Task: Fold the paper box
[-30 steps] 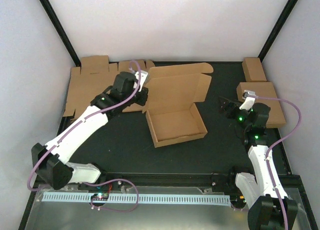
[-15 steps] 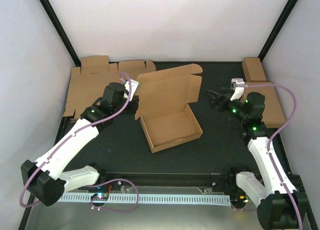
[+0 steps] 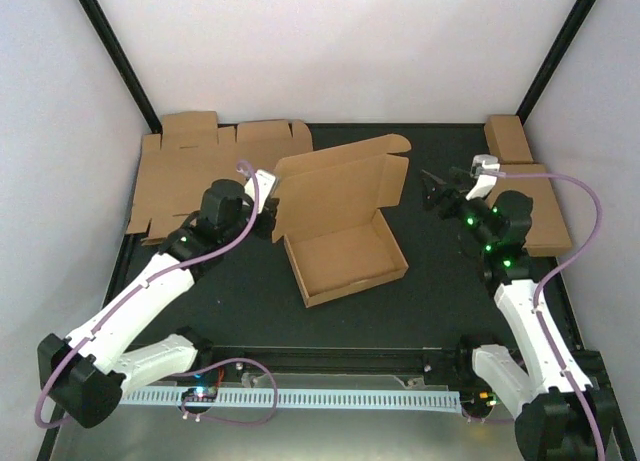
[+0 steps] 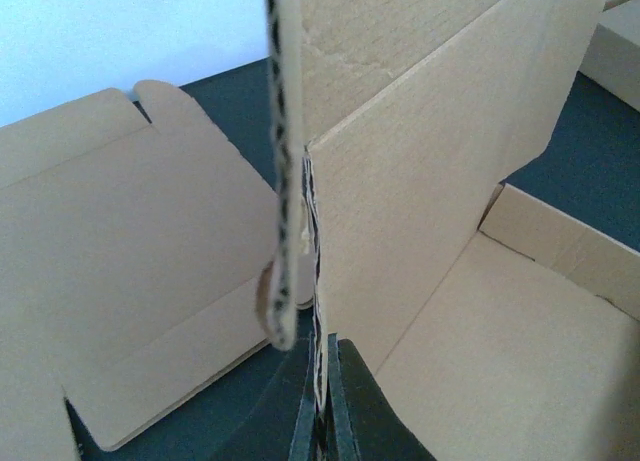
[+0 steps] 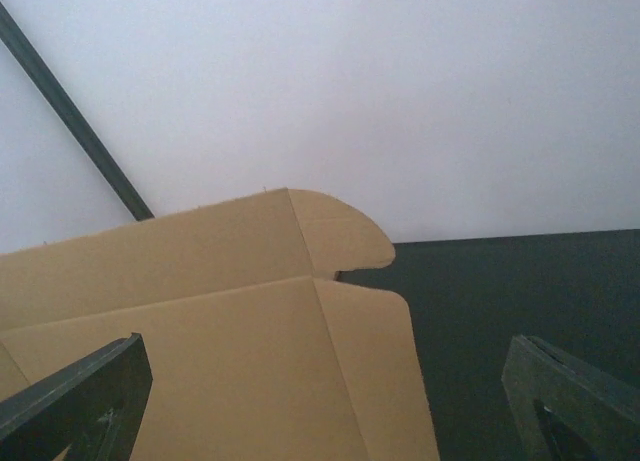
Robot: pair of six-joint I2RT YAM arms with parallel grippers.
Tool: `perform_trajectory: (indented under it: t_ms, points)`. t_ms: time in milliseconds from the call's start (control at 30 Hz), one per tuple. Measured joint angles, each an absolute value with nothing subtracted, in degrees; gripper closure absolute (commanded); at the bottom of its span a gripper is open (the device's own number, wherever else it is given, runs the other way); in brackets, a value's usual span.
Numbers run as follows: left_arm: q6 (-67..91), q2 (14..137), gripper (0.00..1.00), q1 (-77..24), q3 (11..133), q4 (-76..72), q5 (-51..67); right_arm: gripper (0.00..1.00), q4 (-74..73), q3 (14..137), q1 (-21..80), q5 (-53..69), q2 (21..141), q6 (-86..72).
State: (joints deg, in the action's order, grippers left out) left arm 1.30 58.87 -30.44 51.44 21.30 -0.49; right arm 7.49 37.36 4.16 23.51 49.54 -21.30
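Note:
The paper box [image 3: 345, 256] sits mid-table as a shallow brown tray, its lid [image 3: 340, 186] standing upright at the back with rounded tabs on top. My left gripper [image 3: 268, 221] is at the box's left rear corner. In the left wrist view, that gripper [image 4: 321, 346] is shut on the thin edge of an upright cardboard wall [image 4: 430, 211]. My right gripper [image 3: 432, 193] hovers open just right of the lid, apart from it. In the right wrist view its fingers [image 5: 80, 401] stand wide, with the lid [image 5: 230, 361] ahead between them.
Flat die-cut cardboard sheets [image 3: 190, 166] lie at the back left, also seen beside the held wall [image 4: 120, 281]. Folded brown boxes [image 3: 545, 216] and a small oblong box [image 3: 508, 138] sit at the right edge. Black frame posts [image 3: 115, 51] stand at the back corners.
My left gripper has drawn back toward the near left, and the box shifted slightly with it. My right gripper has risen and moved toward the lid's right edge.

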Motion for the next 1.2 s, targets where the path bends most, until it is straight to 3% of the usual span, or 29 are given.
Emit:
perform_trajectory:
  t_ms: [233, 400, 633, 933, 1033, 1200]
  points:
    - [3.4, 58.9, 0.99, -30.4, 47.0, 15.4, 1.4, 0.0, 20.7, 35.2, 8.0, 23.9, 55.9, -27.3]
    - [4.7, 60.0, 0.99, -30.4, 46.2, 12.4, 1.2, 0.0, 22.9, 35.1, 18.8, 19.4, 57.5, -20.8]
    - [5.4, 63.6, 0.98, -30.4, 46.4, 9.4, -0.8, 0.0, 22.7, 35.4, 19.8, 17.0, 57.9, -11.9]
    - [5.4, 70.8, 0.98, -30.3, 51.5, 8.4, -0.4, 0.0, 37.4, 33.3, 22.8, 28.1, 62.8, -2.8]
    - [5.1, 72.9, 0.98, -30.1, 53.4, 8.5, 0.2, 0.0, 34.2, 36.7, 26.7, 33.8, 65.1, 5.4]
    - [4.4, 76.6, 0.98, -29.6, 56.6, 8.6, 0.6, 0.0, 19.6, 53.2, 31.7, 39.3, 73.9, 18.5]
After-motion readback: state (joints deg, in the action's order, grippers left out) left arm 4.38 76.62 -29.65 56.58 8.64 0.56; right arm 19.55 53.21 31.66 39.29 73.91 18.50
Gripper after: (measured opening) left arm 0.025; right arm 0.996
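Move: From the right hand, open and empty, the raised lid's middle lies about 23 cm left, 3 cm back and 10 cm lower; the open tray is some 19 cm left, 22 cm back and 26 cm below. The left hand already pinches the lid's left edge, with the lid's middle about 16 cm right, 9 cm ahead and slightly lower, the tray roughly 20 cm right, 10 cm back and well below, and the flat cardboard 18 cm left, 13 cm ahead. Sweeping left some 20 cm in two stages, with a brief halt between, the right hand comes in above the lid towards the left gripper, lastly drawing back and rising a little while its wide-open fingers swing round counter-clockwise to point left. The left hand keeps its pinch on the lid's left edge, dips about 2 cm, then carries that edge about 7 cm forward and somewhat right. ##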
